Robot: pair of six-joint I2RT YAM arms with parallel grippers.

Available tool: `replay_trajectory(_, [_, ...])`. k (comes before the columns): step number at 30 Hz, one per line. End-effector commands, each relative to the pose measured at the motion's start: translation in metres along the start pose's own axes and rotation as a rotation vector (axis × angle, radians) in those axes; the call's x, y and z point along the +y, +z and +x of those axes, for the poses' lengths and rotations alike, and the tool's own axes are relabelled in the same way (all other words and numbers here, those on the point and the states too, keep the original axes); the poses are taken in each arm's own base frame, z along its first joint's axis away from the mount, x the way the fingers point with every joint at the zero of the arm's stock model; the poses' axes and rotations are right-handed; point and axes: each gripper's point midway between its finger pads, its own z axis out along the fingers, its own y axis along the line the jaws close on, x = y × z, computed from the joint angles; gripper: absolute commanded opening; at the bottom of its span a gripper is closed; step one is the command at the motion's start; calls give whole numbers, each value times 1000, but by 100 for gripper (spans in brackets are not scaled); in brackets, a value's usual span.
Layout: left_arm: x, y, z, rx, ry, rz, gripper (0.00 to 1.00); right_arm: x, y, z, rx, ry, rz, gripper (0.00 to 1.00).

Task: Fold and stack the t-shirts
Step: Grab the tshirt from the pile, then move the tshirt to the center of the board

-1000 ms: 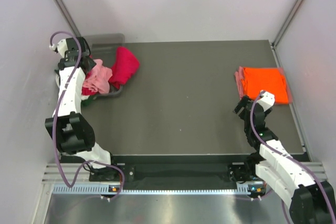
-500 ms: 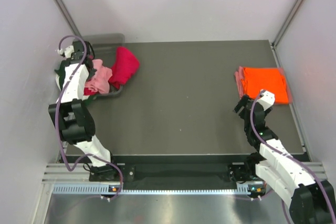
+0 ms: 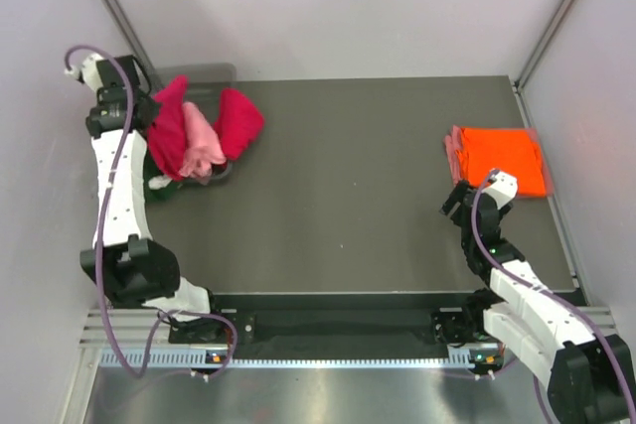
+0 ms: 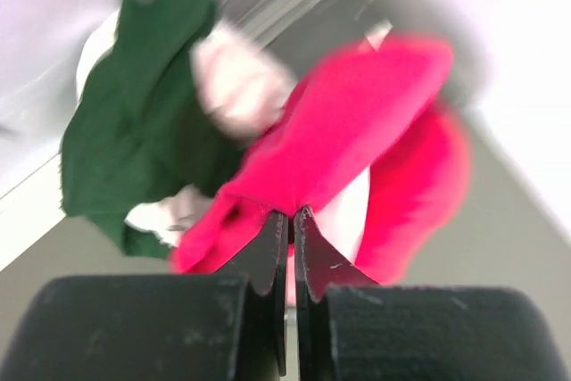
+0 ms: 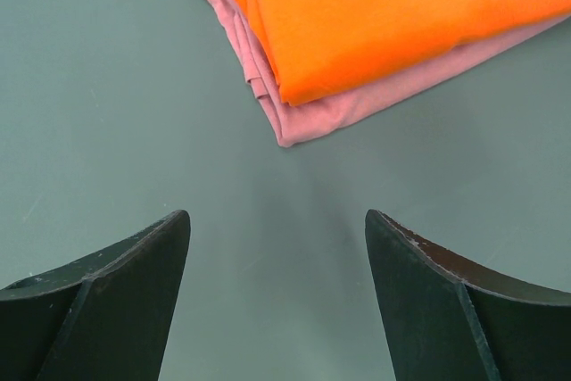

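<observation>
My left gripper [image 4: 290,213] is shut on a fold of the crimson red t-shirt [image 4: 357,122], which is pinched at the fingertips and lifted above the pile. From above, the left gripper [image 3: 151,111] holds that red t-shirt [image 3: 174,141] at the table's far left. A pale pink t-shirt [image 3: 205,139] lies against it, and a dark green one [image 4: 143,140] lies underneath. At the right, a folded orange t-shirt [image 5: 401,6] lies on a folded salmon pink one [image 5: 321,113]. My right gripper [image 5: 277,216] is open and empty just in front of that stack [image 3: 502,161].
A grey plastic bin [image 3: 204,74] sits at the far left corner beneath the shirt pile. White walls close in the table on the left, back and right. The dark table top [image 3: 348,186] stretches between the pile and the folded stack.
The left gripper has shut on the crimson red t-shirt and pulled it up and leftward out of the pile. The pale pink shirt shifted with it. The right arm barely moved.
</observation>
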Motion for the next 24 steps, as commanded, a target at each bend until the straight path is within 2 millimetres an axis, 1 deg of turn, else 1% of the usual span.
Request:
replay_trajectory(1, [-39,-102,-99,-268,-141,259,0,16,0,-31,-67,33,-38,79])
replay_trajectory(2, [-41,-115,-109,-292,-156,277,0,17,0,-32,-69,35,-39,79])
replay_trajectory(3, [-45,-141,-131,-352,-180,316,0,17,0,-32,-69,35,-41,79])
replay_trajectory(5, [-46,-171,-153,-417,-209,356,0,17,0,-32,-69,34,-44,79])
replay_trajectory(6, [-44,-198,-172,-485,-236,379,0,17,0,-32,-69,34,-44,79])
replay_trajectory(8, [-39,-222,-189,-547,-265,386,0,17,0,-32,-69,35,-44,79])
replay_trajectory(9, [-40,-246,-200,-585,-281,429,0,17,-1,-32,-69,35,-44,79])
replay_trajectory(11, [-47,-269,-202,-587,-297,510,0,16,-1,-32,-72,35,-41,79])
replay_trajectory(12, [-56,-290,-198,-574,-290,613,0,16,-1,-32,-70,34,-40,79])
replay_trajectory(13, [-63,-300,-193,-543,-327,683,0,16,-1,-32,-71,35,-42,79])
replay_trajectory(14, [-71,-307,-185,-511,-333,752,0,16,0,-32,-70,33,-39,79])
replay_trajectory(15, [-76,-305,-168,-454,-336,806,0,16,0,-31,-66,32,-39,79])
replay_trajectory(16, [-90,-315,-158,-389,-359,916,0,17,0,-32,-68,32,-40,79])
replay_trajectory(17, [-95,-317,-149,-339,-369,959,0,17,0,-32,-67,32,-41,79])
replay_trajectory(18, [-100,-303,-131,-262,-378,973,0,16,0,-32,-67,29,-39,79])
replay_trajectory(19, [-109,-308,-127,-213,-418,1043,0,16,-1,-31,-67,29,-41,79])
replay_trajectory(20, [-117,-310,-112,-132,-406,1105,0,16,-1,-32,-68,31,-42,79])
replay_trajectory(21, [-120,-290,-93,-52,-423,1096,0,16,-2,-32,-72,32,-44,79])
replay_trajectory(22, [-124,-295,-84,-10,-441,1130,0,16,-2,-32,-73,33,-44,79])
replay_trajectory(23, [-126,-293,-79,-7,-447,1130,0,16,-2,-32,-75,34,-47,79])
replay_trajectory(24, [-131,-295,-66,21,-438,1135,0,17,-2,-32,-75,34,-52,79])
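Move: The red t-shirt is already pinched in the left fingers and hangs towards the bin; open table lies about 40 cm to the hand's right, 7 cm back and 28 cm below. Of the bin's things, the pink shirt lies some 11 cm right, 2 cm ahead, the bulging red cloth 19 cm right, 6 cm ahead, the green shirt 2 cm right, 4 cm back, all 20-odd cm down. From the right hand, that open table is about 30 cm left, 6 cm ahead, 9 cm below. The red t-shirt is pulled fast upward out of the bin by the left hand, some 30 cm, the hand drawing back about 13 cm towards its base as the fingers tip up roughly 50 degrees. The hand then swings right towards the open table, turning clockwise, and finishes sinking and easing forward a little, fingers still shut on the cloth. ##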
